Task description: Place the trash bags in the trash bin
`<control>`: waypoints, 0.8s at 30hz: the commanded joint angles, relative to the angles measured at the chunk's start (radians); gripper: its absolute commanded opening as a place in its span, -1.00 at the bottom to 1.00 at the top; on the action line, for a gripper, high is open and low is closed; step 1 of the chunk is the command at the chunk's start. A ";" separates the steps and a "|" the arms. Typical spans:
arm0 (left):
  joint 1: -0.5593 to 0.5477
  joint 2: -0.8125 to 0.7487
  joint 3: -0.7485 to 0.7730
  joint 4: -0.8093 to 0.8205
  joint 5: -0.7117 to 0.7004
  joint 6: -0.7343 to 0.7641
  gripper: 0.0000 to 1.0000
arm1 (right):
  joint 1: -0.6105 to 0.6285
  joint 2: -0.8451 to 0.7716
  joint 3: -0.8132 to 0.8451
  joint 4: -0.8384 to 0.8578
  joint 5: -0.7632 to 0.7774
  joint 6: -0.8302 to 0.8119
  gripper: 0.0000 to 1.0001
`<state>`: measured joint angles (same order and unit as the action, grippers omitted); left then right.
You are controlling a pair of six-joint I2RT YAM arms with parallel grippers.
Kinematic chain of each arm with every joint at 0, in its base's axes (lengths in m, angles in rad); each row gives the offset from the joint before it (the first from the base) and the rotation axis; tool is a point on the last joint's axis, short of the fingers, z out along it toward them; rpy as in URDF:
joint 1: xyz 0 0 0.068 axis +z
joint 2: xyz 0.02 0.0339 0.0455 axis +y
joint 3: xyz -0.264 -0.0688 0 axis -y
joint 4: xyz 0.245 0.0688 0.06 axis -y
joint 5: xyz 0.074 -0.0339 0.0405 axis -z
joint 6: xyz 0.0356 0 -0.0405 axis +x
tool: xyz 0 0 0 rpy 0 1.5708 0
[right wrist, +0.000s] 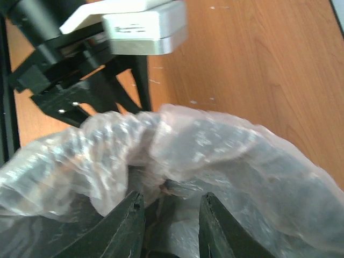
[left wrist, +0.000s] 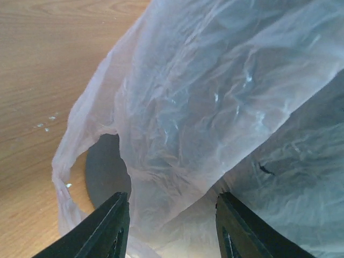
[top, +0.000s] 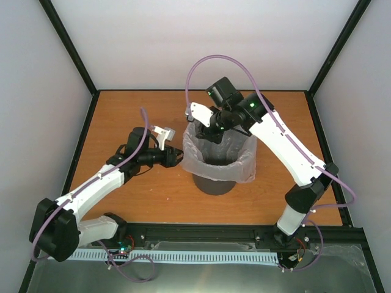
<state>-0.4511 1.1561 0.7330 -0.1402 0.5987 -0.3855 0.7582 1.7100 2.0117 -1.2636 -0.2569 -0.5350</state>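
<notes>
The dark grey trash bin stands mid-table with the pale-pink trash bag draped over its rim and hanging down the outside. My left gripper is at the bin's left side. In the left wrist view it is open, its fingers wide apart, with bag film just ahead of them and a patch of bin wall showing below the bag's edge. My right gripper hangs over the left part of the bin's mouth. Its jaws stand a narrow gap apart, with the bag's bunched rim beyond the tips.
The bin stands on an orange-brown wooden table enclosed by white walls and black frame posts. A black rail runs along the near edge. The left arm's wrist shows close behind the bag in the right wrist view.
</notes>
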 commanded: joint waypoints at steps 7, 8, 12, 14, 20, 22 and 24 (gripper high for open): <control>-0.020 -0.137 0.109 -0.259 -0.355 0.008 0.21 | -0.243 -0.148 -0.027 0.040 -0.099 0.073 -0.32; -0.019 -0.155 0.135 -0.290 -0.402 0.024 0.26 | -0.295 -0.182 -0.071 0.090 -0.123 0.092 -0.30; -0.015 -0.187 0.234 -0.372 -0.543 0.139 0.57 | -0.476 -0.313 -0.271 0.290 -0.124 0.145 -0.06; -0.014 -0.182 0.279 -0.391 -0.605 0.186 0.65 | -0.541 -0.356 -0.351 0.369 -0.104 0.159 0.03; -0.014 -0.161 0.361 -0.352 -0.751 0.228 0.76 | -0.739 -0.481 -0.613 0.602 -0.114 0.286 0.60; -0.012 -0.168 0.351 -0.288 -0.790 0.240 0.86 | -0.770 -0.543 -0.716 0.702 -0.067 0.332 0.94; -0.012 -0.168 0.355 -0.264 -0.804 0.249 0.96 | -0.775 -0.601 -0.794 0.781 -0.009 0.350 1.00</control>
<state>-0.4675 0.9882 1.0584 -0.4652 -0.1013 -0.1890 0.0048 1.2140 1.3346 -0.7170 -0.3393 -0.2745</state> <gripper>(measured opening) 0.929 0.971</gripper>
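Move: The bag-lined trash bin is what matters, and neither hand holds it. From my left hand, just outside its left side, the bin's middle lies about 16 cm to the right, 2 cm ahead and 5 cm lower; the bag's left edge hangs only some 3 cm to the right, level ahead and slightly higher. My right hand is above the opening, the bin's middle about 5 cm to its right, level ahead and 16 cm below. I swing my right hand some 25 cm right and 9 cm forward, up a little and down again, out across the bin's mouth and clear of it, turning clockwise about 50 degrees and opening wide. After a slight dip, my left hand backs off from the bag's left edge, up about 12 cm and left 10, and somewhat forward, fingers tilting up and swinging counter-clockwise as they open nearly fully. ##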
